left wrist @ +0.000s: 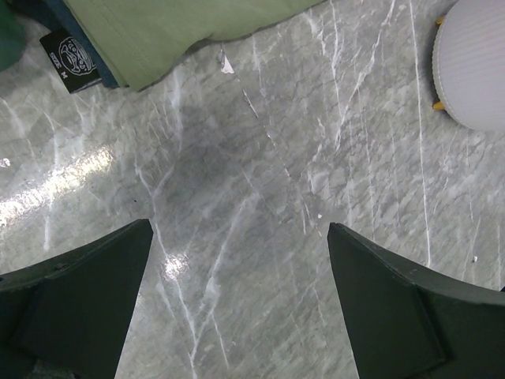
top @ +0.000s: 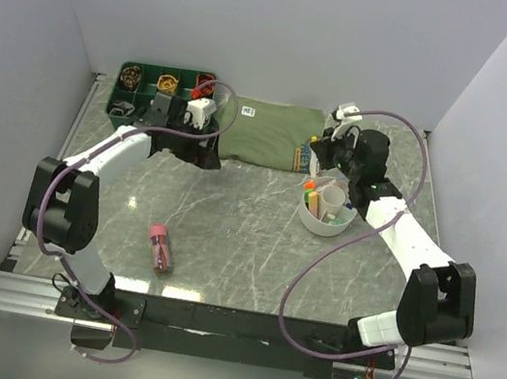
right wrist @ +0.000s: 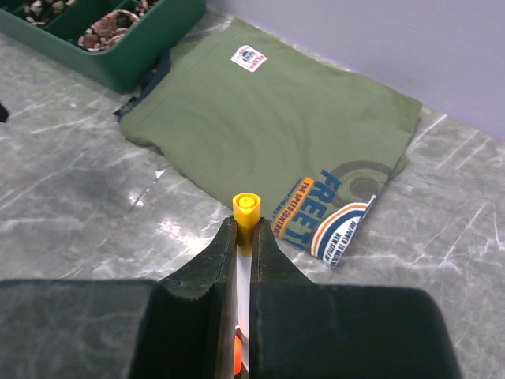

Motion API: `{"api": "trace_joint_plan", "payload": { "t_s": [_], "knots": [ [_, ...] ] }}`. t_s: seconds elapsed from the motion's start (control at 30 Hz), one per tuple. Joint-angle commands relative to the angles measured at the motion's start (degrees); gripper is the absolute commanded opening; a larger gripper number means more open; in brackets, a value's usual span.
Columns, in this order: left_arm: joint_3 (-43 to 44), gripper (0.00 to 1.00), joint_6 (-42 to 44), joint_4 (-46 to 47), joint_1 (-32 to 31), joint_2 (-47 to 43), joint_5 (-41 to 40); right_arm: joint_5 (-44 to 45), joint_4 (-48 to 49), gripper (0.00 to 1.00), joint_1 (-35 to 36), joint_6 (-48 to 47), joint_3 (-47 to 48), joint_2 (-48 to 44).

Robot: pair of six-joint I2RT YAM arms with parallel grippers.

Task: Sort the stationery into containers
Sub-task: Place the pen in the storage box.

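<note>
A white round organiser (top: 325, 228) with a central cup stands right of centre and holds several pens, orange and green ones among them. Just above its back-left rim, my right gripper (top: 320, 162) (right wrist: 245, 229) is shut on a slim white pen with a yellow cap (right wrist: 246, 210), which stands up between the fingers. A short clear tube with a pink cap (top: 161, 247) lies alone on the marble near the front left. My left gripper (top: 209, 154) (left wrist: 241, 229) hangs open over bare marble by the cloth's left end, with nothing between its fingers. The organiser's ribbed wall (left wrist: 473, 63) shows at the top right of the left wrist view.
A folded olive-green T-shirt (top: 268, 133) (right wrist: 268, 126) (left wrist: 158, 31) lies at the back centre. A dark green compartment tray (top: 162, 95) (right wrist: 110, 39) of small items sits at the back left, beside the left gripper. White walls close in the table on three sides.
</note>
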Motion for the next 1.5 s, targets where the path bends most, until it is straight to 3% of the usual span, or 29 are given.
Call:
{"api": "trace_joint_plan", "payload": {
  "t_s": [0.0,0.63,0.93,0.97,1.03,1.07,1.1,1.13,1.47],
  "knots": [
    [3.67,0.99,1.73,-0.52,-0.56,1.01,-0.59,2.33,7.05,0.0,-1.14,0.04,-1.67,1.34],
    [6.84,0.99,1.73,-0.7,-2.59,4.8,-1.12,7.69,14.53,0.0,-5.09,-3.83,-12.65,-0.06],
    [7.2,1.0,2.08,-0.7,-3.46,5.59,-2.26,11.12,14.98,0.0,-6.32,-2.42,-17.76,-4.89],
    [7.2,0.99,2.17,-0.7,-3.47,5.59,-2.26,11.38,14.63,0.01,-6.41,-2.33,-18.11,-6.11],
    [7.11,1.0,2.25,-0.78,-3.55,5.41,-3.31,12.43,12.78,0.13,-6.5,-2.33,-18.46,-7.35],
    [7.11,0.99,2.17,-0.78,-3.64,5.24,-4.1,12.7,11.91,0.2,-6.41,-2.24,-18.37,-8.75],
    [7.02,1.0,1.99,-0.61,-3.64,5.06,-4.8,13.4,9.9,0.35,-6.41,-1.89,-18.37,-9.46],
    [6.93,1.0,1.9,-0.61,-3.64,4.8,-5.42,13.58,8.66,0.39,-6.5,-1.72,-18.11,-10.25],
    [4.57,0.99,0.59,1.32,-3.64,1.81,-8.41,16.39,-4.7,0.46,-6.41,2.32,-17.94,-24.31]
  ]
}}
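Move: The right hand already holds the pen, yellow end up, above the far-left part of the storage box: the white round box's middle lies about 6 cm back, 4 cm to the right and 19 cm below. The markers standing in the box are about 6 cm back, 1 cm left and 14 cm below; the green shirt is roughly 12 cm ahead, 16 cm left and 23 cm down. From the left hand the box lies some 32 cm right, 3 cm back, 9 cm below. The right hand lowers the pen about 8 cm while carrying it some 8 cm to the right across the far side of the storage box, turning clockwise as it goes, then opens its fingers about halfway and lets go over the box's far-right compartment. It backs off up and towards the base by about 5 cm each way, while the open left hand drifts about 2 cm forward. ##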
